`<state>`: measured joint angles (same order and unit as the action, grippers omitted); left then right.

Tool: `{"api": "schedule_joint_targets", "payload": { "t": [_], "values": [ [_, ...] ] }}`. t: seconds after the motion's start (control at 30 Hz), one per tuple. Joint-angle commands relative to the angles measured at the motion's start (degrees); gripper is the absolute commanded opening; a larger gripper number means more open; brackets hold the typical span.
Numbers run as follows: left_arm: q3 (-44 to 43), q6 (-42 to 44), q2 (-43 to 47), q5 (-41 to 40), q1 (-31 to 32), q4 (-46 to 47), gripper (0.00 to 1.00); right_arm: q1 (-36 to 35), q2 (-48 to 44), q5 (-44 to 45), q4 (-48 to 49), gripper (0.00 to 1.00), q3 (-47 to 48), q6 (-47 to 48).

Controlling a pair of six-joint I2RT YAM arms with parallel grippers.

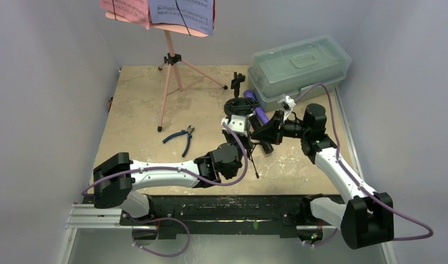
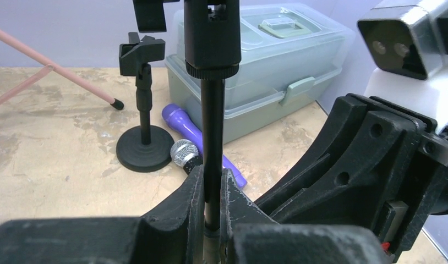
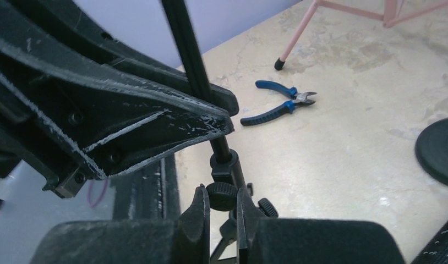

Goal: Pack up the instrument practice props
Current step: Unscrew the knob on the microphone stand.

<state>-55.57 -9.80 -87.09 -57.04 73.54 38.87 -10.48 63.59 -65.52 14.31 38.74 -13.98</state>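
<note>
A black mic support [image 2: 213,121] is held above the table, and my left gripper [image 2: 212,176] is shut on its thin pole. My right gripper [image 3: 222,195] is shut on a ribbed knob [image 3: 222,192] lower on the same support; in the top view it [image 1: 266,135] meets the left gripper [image 1: 241,125] mid-table. A second mic support [image 2: 145,146] stands on a round base. Beside it lie the purple mic [image 2: 180,118] and the silver-headed mic [image 2: 184,153]. The pink music rack [image 1: 169,71] stands at the back, carrying music sheets [image 1: 180,11].
The translucent greenish lidded box [image 1: 299,69] sits closed at the back right, close behind the mics. Blue-handled pliers [image 1: 180,137] lie left of the grippers. The rack's pink legs [image 1: 164,104] spread over the back left of the table.
</note>
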Motion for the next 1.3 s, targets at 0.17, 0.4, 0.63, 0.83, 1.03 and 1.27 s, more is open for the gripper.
{"api": "schedule_joint_targets", "payload": {
  "t": [0.17,0.4,0.63,0.83,1.03,1.27],
  "values": [
    [-2.11,-11.58,8.58,4.41,0.82,-10.4,0.0,0.04,-6.29,0.55,-18.26,0.0,3.1,40.04],
    [-8.3,-21.88,9.01,3.77,0.73,-28.2,0.0,-0.56,-11.31,2.86,-27.71,0.0,0.44,64.08],
    [-6.89,-21.25,9.22,1.98,0.73,-28.07,0.0,-0.67,-11.03,-0.4,-27.63,0.35,0.43,60.43],
    [-0.27,-15.27,12.12,0.47,0.73,-18.59,0.0,0.27,-9.11,-9.12,-12.73,0.76,0.77,32.14],
    [2.57,-11.26,12.19,-3.11,0.82,-11.59,0.0,1.03,-5.91,-3.97,10.08,0.77,-3.57,-2.67],
    [0.1,-6.8,7.19,-5.4,0.91,-3.32,0.0,0.95,0.33,-2.28,17.45,0.73,-4.73,-19.11]
  ]
}}
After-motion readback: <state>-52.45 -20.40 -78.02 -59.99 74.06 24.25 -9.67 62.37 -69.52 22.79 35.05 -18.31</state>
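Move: The knob on the microphone stand is already between the right fingertips, practically at the hand point. The stand's lower knob sits about 4 cm below it and 3 cm ahead, about 1 cm left. From the right hand, the black microphone lies some 16 cm forward, 5 cm right and 22 cm down; the pliers lie about 13 cm forward, 27 cm left and as far down. From the left hand, which grips the pole, the knob is about 5 cm below and 2 cm right, level fore and aft. Rolling about 45 degrees counter-clockwise, as seen from behind the hand looking left along its fingers, the right hand turns the pinched knob and draws back about 3 cm; the left, still gripping the pole, goes back with it, tipping down slightly. The right fingers then open wide and roll back to the starting angle as the hand eases forward, while the left carries the stand about 4 cm left, off the open fingers. ##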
